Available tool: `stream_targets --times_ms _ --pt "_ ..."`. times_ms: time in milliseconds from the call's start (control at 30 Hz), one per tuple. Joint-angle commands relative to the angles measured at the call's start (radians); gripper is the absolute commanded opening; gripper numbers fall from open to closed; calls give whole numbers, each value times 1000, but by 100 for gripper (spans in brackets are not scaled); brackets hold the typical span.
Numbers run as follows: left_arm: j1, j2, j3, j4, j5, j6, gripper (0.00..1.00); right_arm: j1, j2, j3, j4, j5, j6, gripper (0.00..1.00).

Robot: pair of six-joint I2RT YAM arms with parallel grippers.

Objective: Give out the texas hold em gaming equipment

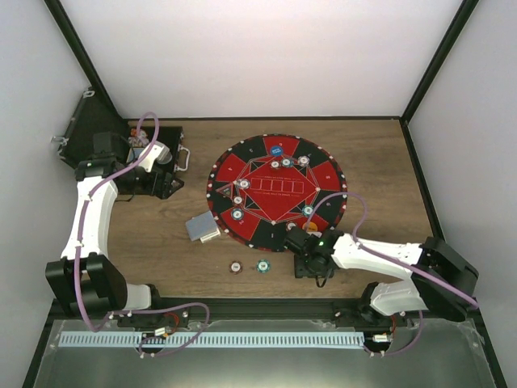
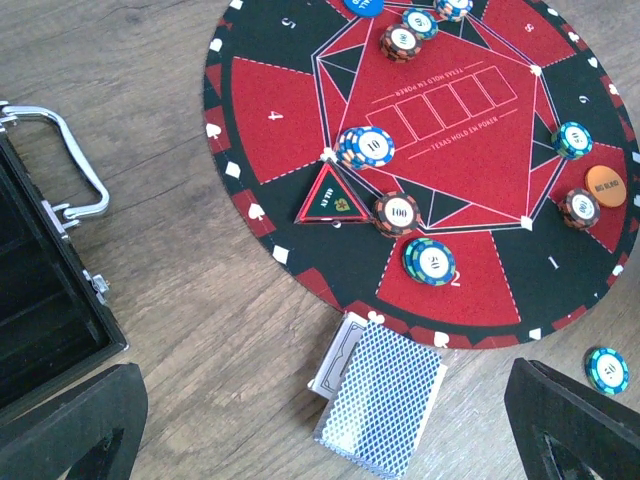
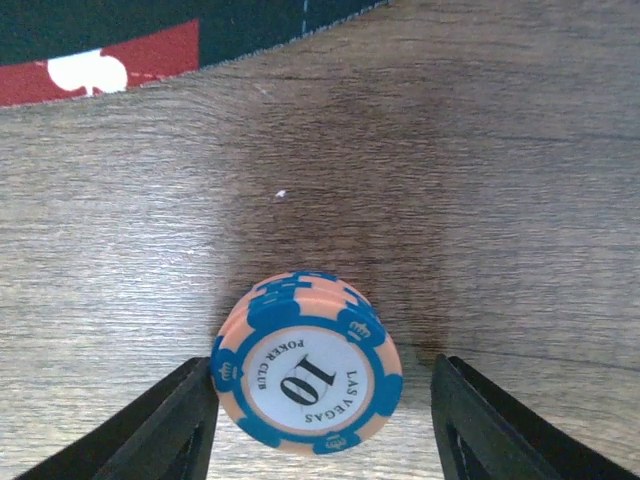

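The round red-and-black poker mat (image 1: 300, 174) carries several chip stacks, such as a "10" stack (image 2: 365, 147), a "100" stack (image 2: 397, 213) and a "50" stack (image 2: 430, 261). It also carries a blue button (image 1: 277, 150) and an orange button (image 2: 605, 183). A deck of grey-blue-backed cards (image 2: 385, 400) lies on the wood at the mat's near-left edge. My right gripper (image 3: 322, 372) is open around a blue-and-peach "10" chip stack (image 3: 305, 385) on the wood. Its left finger touches the stack; a gap shows on the right. My left gripper (image 2: 325, 375) hovers open, high up between the case and the deck.
A black hinged case (image 2: 40, 290) with a metal handle (image 2: 75, 170) lies open at the left. A brown chip (image 1: 235, 267) and a teal chip (image 1: 262, 265) lie on the wood near the front. A red triangle marker (image 2: 332, 195) sits on the mat.
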Motion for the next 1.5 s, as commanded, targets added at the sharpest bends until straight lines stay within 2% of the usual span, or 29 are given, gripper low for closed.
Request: stream_targets --times_ms 0,100,267,400,533,667,933,1067,1200,1467 --pt "5 -23 26 -14 7 1 100 8 8 11 27 16 5 57" --pt "3 -23 24 -14 4 -1 100 8 12 25 25 24 -4 50" --pt "4 -27 24 -14 -1 2 100 5 33 45 20 31 -17 47" --pt "5 -27 24 -14 -2 2 100 6 35 56 19 29 -21 38" --pt "4 -27 24 -13 0 4 100 7 27 70 2 28 -26 35" --pt "5 -26 19 -11 4 3 100 7 12 92 -25 24 -35 27" --pt "5 -17 13 -23 -3 41 100 -10 -23 227 -134 63 -90 25" --pt "5 -3 11 -48 -4 87 100 -86 -3 337 -155 90 -184 25" --pt "5 7 -15 -74 -29 162 100 -229 45 419 -102 91 -311 25" --pt "4 33 -60 -124 -92 340 100 -459 223 435 74 42 -477 25"
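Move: The stack of 10 chips stands practically at the right fingertips, about 1 cm ahead and 1 cm left. The green chip stack is some 11 cm left; on the mat, the orange big blind button lies about 10 cm straight ahead and a teal chip about 14 cm straight ahead. From the left hand, the card deck lies roughly 10 cm back, 8 cm right and 20 cm below; the 10 stack, about 20 cm back, 34 cm right and 20 cm below. The right fingers close on the sides of the 10 stack and pinch its upper chips, then lift them about 10 cm and carry them some 16 cm forward, past the big blind button towards the teal chip, fingertips tilting forward about 15 degrees and the hand starting to sink at the end. Late on, the still-open left hand sinks and draws back about 3 cm towards the card deck. ##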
